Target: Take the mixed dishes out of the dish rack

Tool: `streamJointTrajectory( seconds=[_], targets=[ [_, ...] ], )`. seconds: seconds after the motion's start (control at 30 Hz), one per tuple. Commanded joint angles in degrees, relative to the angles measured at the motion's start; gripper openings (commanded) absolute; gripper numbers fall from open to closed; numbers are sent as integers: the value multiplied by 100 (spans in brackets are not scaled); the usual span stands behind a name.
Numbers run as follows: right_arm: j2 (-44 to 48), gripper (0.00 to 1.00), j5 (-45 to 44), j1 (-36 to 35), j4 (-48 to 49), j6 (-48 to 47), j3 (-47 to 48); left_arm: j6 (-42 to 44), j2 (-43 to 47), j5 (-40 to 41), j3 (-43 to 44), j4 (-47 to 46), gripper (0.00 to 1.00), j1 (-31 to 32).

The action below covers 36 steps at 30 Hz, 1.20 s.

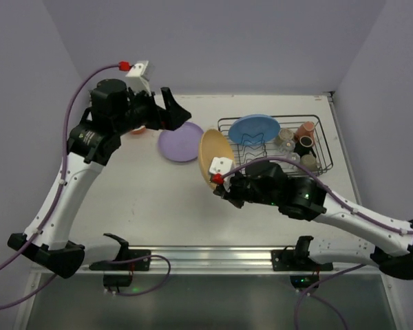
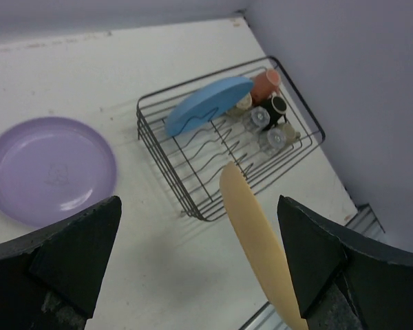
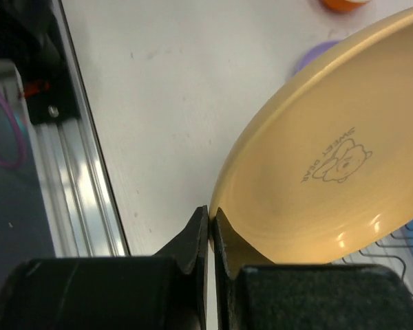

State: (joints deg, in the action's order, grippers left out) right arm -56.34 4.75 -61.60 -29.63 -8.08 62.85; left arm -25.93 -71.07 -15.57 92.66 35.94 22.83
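My right gripper [image 1: 219, 183] [image 3: 210, 213] is shut on the lower rim of a tan plate [image 1: 213, 155] [image 3: 330, 172], which it holds tilted on edge above the table, left of the dish rack [image 1: 325, 148] [image 2: 193, 185]. A blue plate [image 1: 253, 128] [image 2: 206, 103] leans in the rack. At the rack's right end stand a pink mug [image 1: 305, 129] [image 2: 265, 82], a dark mug [image 2: 279, 104] and clear glasses [image 1: 286, 137] [image 2: 260, 117]. A lilac plate [image 1: 180, 142] [image 2: 51, 168] lies flat on the table. My left gripper [image 1: 179, 108] [image 2: 198, 203] hovers open and empty above it.
An orange bowl [image 1: 139, 129] [image 3: 344, 3] sits on the table at the back left, mostly hidden by my left wrist. The aluminium rail [image 1: 213, 256] [image 3: 76, 172] runs along the near edge. Walls close in the back and right sides.
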Motion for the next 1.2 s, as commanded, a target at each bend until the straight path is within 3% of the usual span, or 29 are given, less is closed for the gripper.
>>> streamJointTrajectory(
  seconds=[0.0, 0.27, 0.43, 0.53, 0.57, 0.7, 0.73, 0.77, 0.83, 0.87, 0.9, 1.17],
  targets=[
    [-658, 0, -1633, -746, -973, -818, 622, 290, -82, -630, -256, 703, 100, 134],
    [-1792, 0, -2496, -1495, -1730, -1056, 1308, 457, -30, -807, -1153, 747, 99, 309],
    [-1969, 0, -2506, -1512, -1608, -1135, 1476, 510, -56, -202, -1434, 888, 94, 547],
    [-2127, 0, -2602, -1512, -1678, -1144, 1581, 493, -91, -52, -1707, 844, 84, 582],
    [-2162, 0, -2637, -1512, -1678, -1161, 1599, 484, -100, 36, -1760, 844, 77, 643],
    [-2241, 0, -2725, -1512, -1748, -1152, 1695, 458, -179, 362, -1883, 844, 70, 740],
    [-2233, 0, -2734, -1512, -1740, -1161, 1696, 458, -197, 388, -1883, 818, 62, 767],
    [-2233, 0, -2725, -1512, -1739, -1170, 1704, 458, -214, 432, -1866, 818, 43, 776],
    [-2259, 0, -2787, -1512, -1748, -1170, 1713, 431, -258, 476, -1831, 809, 21, 793],
    [-2285, 0, -2796, -1512, -1757, -1170, 1722, 423, -302, 485, -1813, 800, 5, 793],
    [-2303, 0, -2796, -1504, -1757, -1170, 1731, 422, -311, 494, -1796, 800, 0, 811],
    [-2514, 0, -2927, -1512, -1574, -1223, 1740, 317, -425, 933, -1743, 730, 0, 899]
  ],
)
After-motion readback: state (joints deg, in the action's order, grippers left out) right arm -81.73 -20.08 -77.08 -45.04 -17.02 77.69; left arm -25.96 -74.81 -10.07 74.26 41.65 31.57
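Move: The yellow plate, gripped at its near rim by the right fingers, has its middle about 14 cm to the right of the open left gripper, 6 cm back and 11 cm lower. The right gripper must bring it to the left gripper, some 16 cm ahead, 13 cm left and 13 cm higher. From the left gripper, the purple plate lies about 20 cm ahead, 1 cm right and 40 cm down; the dish rack's middle is 16 cm ahead, 42 cm right and 35 cm down. Bring the left gripper down about 18 cm and slightly back to the yellow plate's left rim, tipping the fingers downward, then close them to pinch that rim. Meanwhile lower the right gripper some 7 cm and ease it left, rolling its left side down about 30 degrees to flatten the plate; keep its rim grip shut. ##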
